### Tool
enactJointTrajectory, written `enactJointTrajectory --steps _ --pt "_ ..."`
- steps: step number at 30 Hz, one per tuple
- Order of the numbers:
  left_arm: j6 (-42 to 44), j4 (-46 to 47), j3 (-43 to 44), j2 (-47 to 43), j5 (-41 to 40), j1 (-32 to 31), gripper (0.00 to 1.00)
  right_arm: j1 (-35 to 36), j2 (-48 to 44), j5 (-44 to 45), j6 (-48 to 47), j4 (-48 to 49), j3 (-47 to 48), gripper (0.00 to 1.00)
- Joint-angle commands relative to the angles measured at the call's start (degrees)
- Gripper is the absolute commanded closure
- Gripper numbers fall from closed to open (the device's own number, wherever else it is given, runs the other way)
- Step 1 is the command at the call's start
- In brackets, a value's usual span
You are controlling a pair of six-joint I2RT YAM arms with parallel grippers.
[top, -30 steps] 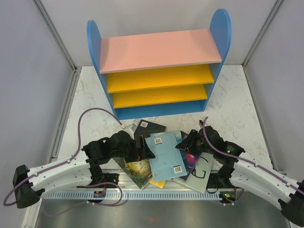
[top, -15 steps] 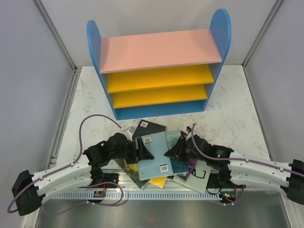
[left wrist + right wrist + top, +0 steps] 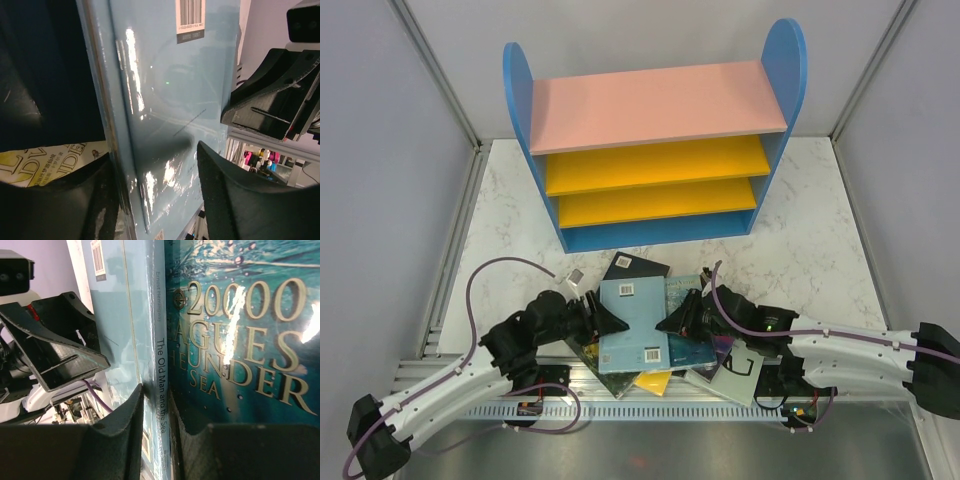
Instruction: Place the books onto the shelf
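Observation:
The light blue book point(image 3: 632, 320) is raised over the heap of books at the near edge, in front of the shelf point(image 3: 650, 150). My right gripper point(image 3: 672, 322) is shut on its spine point(image 3: 161, 365), one finger on each cover. My left gripper point(image 3: 600, 318) straddles the opposite long edge point(image 3: 107, 125). Its jaws stand wider than the book, and the right finger point(image 3: 235, 195) hovers off the glossy back cover point(image 3: 165, 75). A teal "20000 Leagues Under the Sea" book point(image 3: 240, 340) lies right beside the held spine.
Under and around the blue book lie a green-gold book point(image 3: 610, 365), a yellow one point(image 3: 653, 382), a pale grey one with a "G" point(image 3: 740, 365), a purple one point(image 3: 723, 345) and a dark one point(image 3: 635, 267). The shelf's two yellow boards hold nothing.
My right gripper has carried the light blue book to the left. My left gripper's jaws have narrowed around its other edge, and the left arm has dropped lower.

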Motion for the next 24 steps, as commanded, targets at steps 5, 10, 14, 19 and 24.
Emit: enactJointTrajectory --steps 5,10,14,19,24 --pt "-7.49 23.71 0.97 -2.18 8.78 -0.71 0.60 1.67 2.89 -1.23 -1.39 4.06 -2.44 0.75" --pt "-7.14 21.72 4.39 -2.27 9.22 -0.62 0.98 1.67 2.63 -2.38 -1.56 4.70 -2.44 0.74" --pt "-5.48 15.66 9.30 -3.94 7.64 -0.62 0.98 1.59 0.87 -0.37 -2.97 2.08 0.62 0.37" --pt "-4.15 3.96 15.82 -6.75 0.35 -0.44 0.98 1.67 -5.36 3.68 -4.03 -4.00 5.03 0.02" --pt "-6.70 4.65 18.20 -7.90 -4.13 -0.45 0.98 1.67 -8.88 3.78 -0.95 -1.81 5.12 0.02"
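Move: The light-blue book's middle lies about 5 cm to the left hand's right, level and 1 cm below, its left edge between those open fingers; the same middle is some 6 cm to the right hand's left, its spine in that grip. Under it, the dark blue book is centred about 6 cm ahead of the left hand and 3 cm right, the teal book about 13 cm right, level with the hand, both roughly 3 cm lower. Left hand pinches the light-blue book's left edge and rises some 14 cm; right opens, frees its spine, rises 8 cm. ##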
